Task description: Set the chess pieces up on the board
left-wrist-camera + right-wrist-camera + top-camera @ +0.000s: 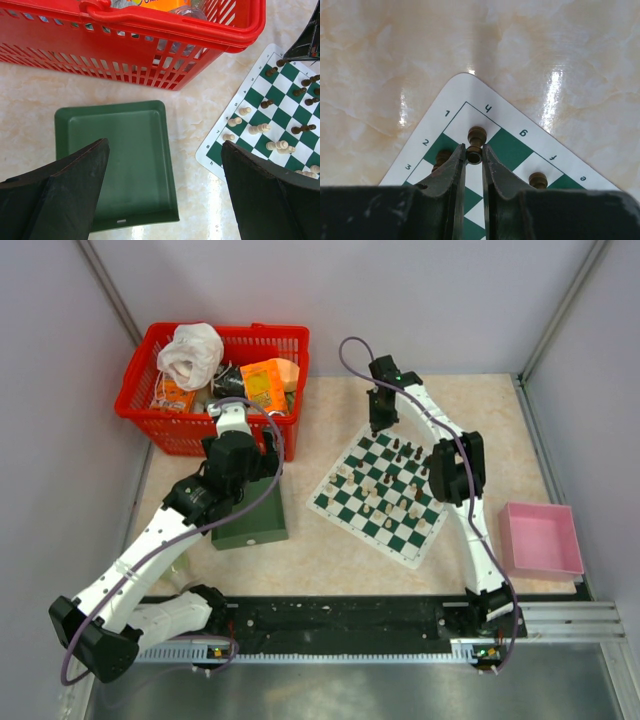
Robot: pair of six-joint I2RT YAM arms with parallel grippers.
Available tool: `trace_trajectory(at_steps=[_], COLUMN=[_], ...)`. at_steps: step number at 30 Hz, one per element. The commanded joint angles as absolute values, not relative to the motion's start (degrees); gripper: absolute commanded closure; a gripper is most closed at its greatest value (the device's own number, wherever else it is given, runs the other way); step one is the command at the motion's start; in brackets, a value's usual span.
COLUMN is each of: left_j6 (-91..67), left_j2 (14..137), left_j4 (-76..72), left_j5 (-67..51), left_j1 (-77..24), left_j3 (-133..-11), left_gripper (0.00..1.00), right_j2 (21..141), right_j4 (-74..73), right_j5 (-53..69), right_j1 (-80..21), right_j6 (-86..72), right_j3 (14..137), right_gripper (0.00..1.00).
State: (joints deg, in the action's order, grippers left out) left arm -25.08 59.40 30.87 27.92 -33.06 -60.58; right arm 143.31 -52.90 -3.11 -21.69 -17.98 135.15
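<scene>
The green-and-white board [316, 502] lies at an angle in the middle of the table, with black and cream chess pieces [385, 485] scattered over it. My right gripper [474, 152] is at the board's far corner [427, 125], shut on a dark chess piece [476, 142] that stands upright on the white corner square. Two more dark pieces [538, 180] stand on either side of it. My left gripper [165, 145] hangs open and holds nothing above the green tray [120, 150], left of the board [206, 151]. Cream pieces [260, 128] and dark ones [267, 104] show there.
A red basket [140, 405] full of odds and ends stands at the back left, just behind the green tray [255, 525]. A pink box [542, 538] sits at the right. Walls close in the table on three sides.
</scene>
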Motion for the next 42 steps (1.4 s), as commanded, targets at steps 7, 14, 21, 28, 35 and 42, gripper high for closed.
trace_trajectory(at_steps=[7,14,21,28,35,42], left_j6=[-24.3,-24.5,-25.4,-28.0,-29.9,-29.7], left_j2=[59.4,59.5,58.0,57.0,56.6,56.5], left_j4=[28.4,28.4,28.7,29.6,30.8,31.5], left_j5=[27.8,27.3,26.5,25.0,24.3,24.6], left_j1=[-32.6,-32.3,-32.3,-32.3,-32.3,-32.2], left_j3=[-60.2,-60.1,-60.0,-59.4,-59.1,-59.5], left_gripper=[0.01,0.01,0.01,0.01,0.01,0.01], right_j2=[144.7,143.5,136.9,126.3,117.1,104.2], right_j4=[-52.2,-52.3,-52.8,-52.6,-48.3,-43.0], right_j5=[-1.3,-1.0,-1.6,-1.8,-2.9,-7.6], right_j1=[-21.6,-21.5,-21.6,-22.7,-25.8,-25.8], right_j6=[-17.6,-17.3,-16.5,-15.8,-17.2,-20.3], right_j3=[137.6,139.1,140.9,127.6,109.3,90.9], right_gripper=[0.82,0.65,0.55,0.55,0.55,0.55])
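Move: Under the right fingertips, which still pinch its head, a dark chess piece stands on the board's far-left corner square. A second dark piece is about 3 cm back and 1 cm left of that, and another some 3 cm back and 5 cm right. The two dark pieces near the board's middle lie roughly 12 cm back and 2 cm right of the right hand. From the left hand, the corner piece is about 22 cm ahead, 22 cm right and far below. Letting go of the dark piece on the corner square, the right fingers spread to a little under half open. The right hand lifts clear by about 8 cm, then swings back some 12 cm over the board towards the two dark pieces near its middle, sinking again by about 4 cm on the way. The fingers stay open and touch nothing new. ##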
